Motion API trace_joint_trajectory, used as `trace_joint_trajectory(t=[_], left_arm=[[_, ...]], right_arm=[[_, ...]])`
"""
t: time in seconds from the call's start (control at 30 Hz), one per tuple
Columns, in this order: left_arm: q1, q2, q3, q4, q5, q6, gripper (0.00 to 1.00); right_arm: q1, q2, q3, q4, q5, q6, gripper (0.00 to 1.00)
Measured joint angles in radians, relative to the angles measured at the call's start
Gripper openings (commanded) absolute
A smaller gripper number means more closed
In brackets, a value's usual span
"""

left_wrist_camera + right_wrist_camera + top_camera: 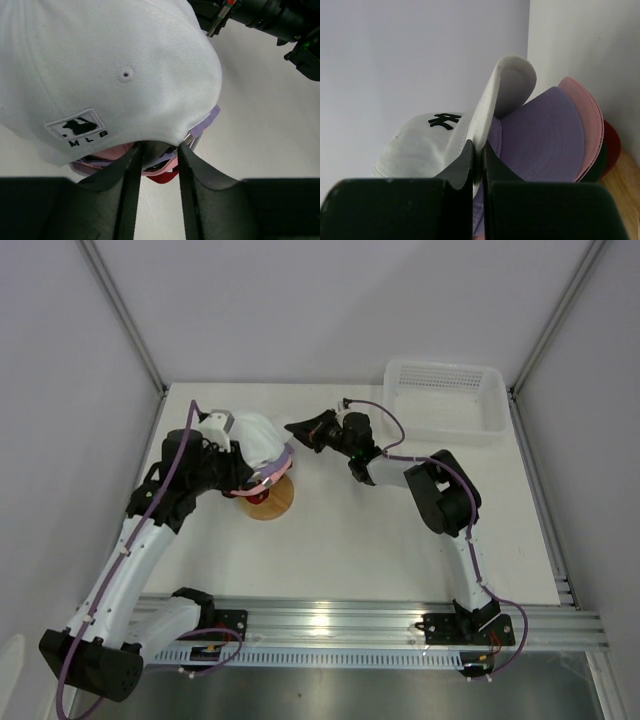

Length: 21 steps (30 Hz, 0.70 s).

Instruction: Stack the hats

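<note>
The hats sit stacked on a round wooden stand (277, 504). The white hat (258, 436) (100, 65) lies on top, its black-logo front (425, 140) towards the right arm. Under its brim fan the lavender (545, 140), pink (590, 117), black (598, 163) and red (613, 145) brims. My right gripper (478, 147) (298, 428) is shut on the white hat's brim, which is bent upward. My left gripper (157, 147) stands at the left of the stack, jaws apart, tips against the white hat's back rim beside the strap gap.
A white mesh basket (445, 400) stands at the back right of the table. The right arm's wrist (280, 20) is close on the right side of the stack. Walls close in behind and on both sides.
</note>
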Motion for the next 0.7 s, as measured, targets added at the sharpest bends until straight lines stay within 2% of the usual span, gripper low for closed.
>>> trace_joint_trajectory(t=[0.03,0.2,0.27,0.33,0.53,0.7], left_arm=[[-0.008,0.005,0.000,0.000,-0.001,0.001,0.29],[-0.064,0.024,0.005,-0.001,-0.034,0.011,0.26],[-0.085,0.027,0.008,-0.005,-0.059,0.017,0.16],[-0.097,0.028,0.010,-0.009,-0.075,0.019,0.01],[-0.105,0.019,0.019,-0.029,-0.082,0.021,0.01],[-0.099,0.005,0.046,-0.066,-0.007,0.019,0.01]], right_arm=[[0.000,0.001,0.001,0.000,0.000,0.000,0.00],[0.000,0.001,0.002,-0.002,0.002,0.000,0.00],[0.000,0.001,0.002,-0.003,0.004,0.000,0.00],[0.000,0.001,0.002,-0.004,0.006,0.000,0.00],[0.001,0.001,0.002,-0.004,0.006,0.000,0.00],[0.005,0.001,0.002,-0.004,-0.002,-0.001,0.00]])
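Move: The white hat's near rim lies almost at the left hand's fingertips, some 2 cm to the right, 1 cm ahead and level; its crown is about 8 cm ahead, 3 cm right, slightly higher. The purple brim sits roughly 6 cm right, 2 cm ahead and 4 cm down, the wooden stand's foot about 3 cm right, 4 back and 18 below. From the right hand, the near rim is some 9 cm left, 10 back. The left fingers shut from under half open and pinch the white hat's near rim as the hand edges about 1.5 cm right. Keeping shut, the hand then draws the rim back, slightly up and farther right, some 2 cm, turning a few degrees clockwise. The right hand stays in place, still pinching the white brim. ##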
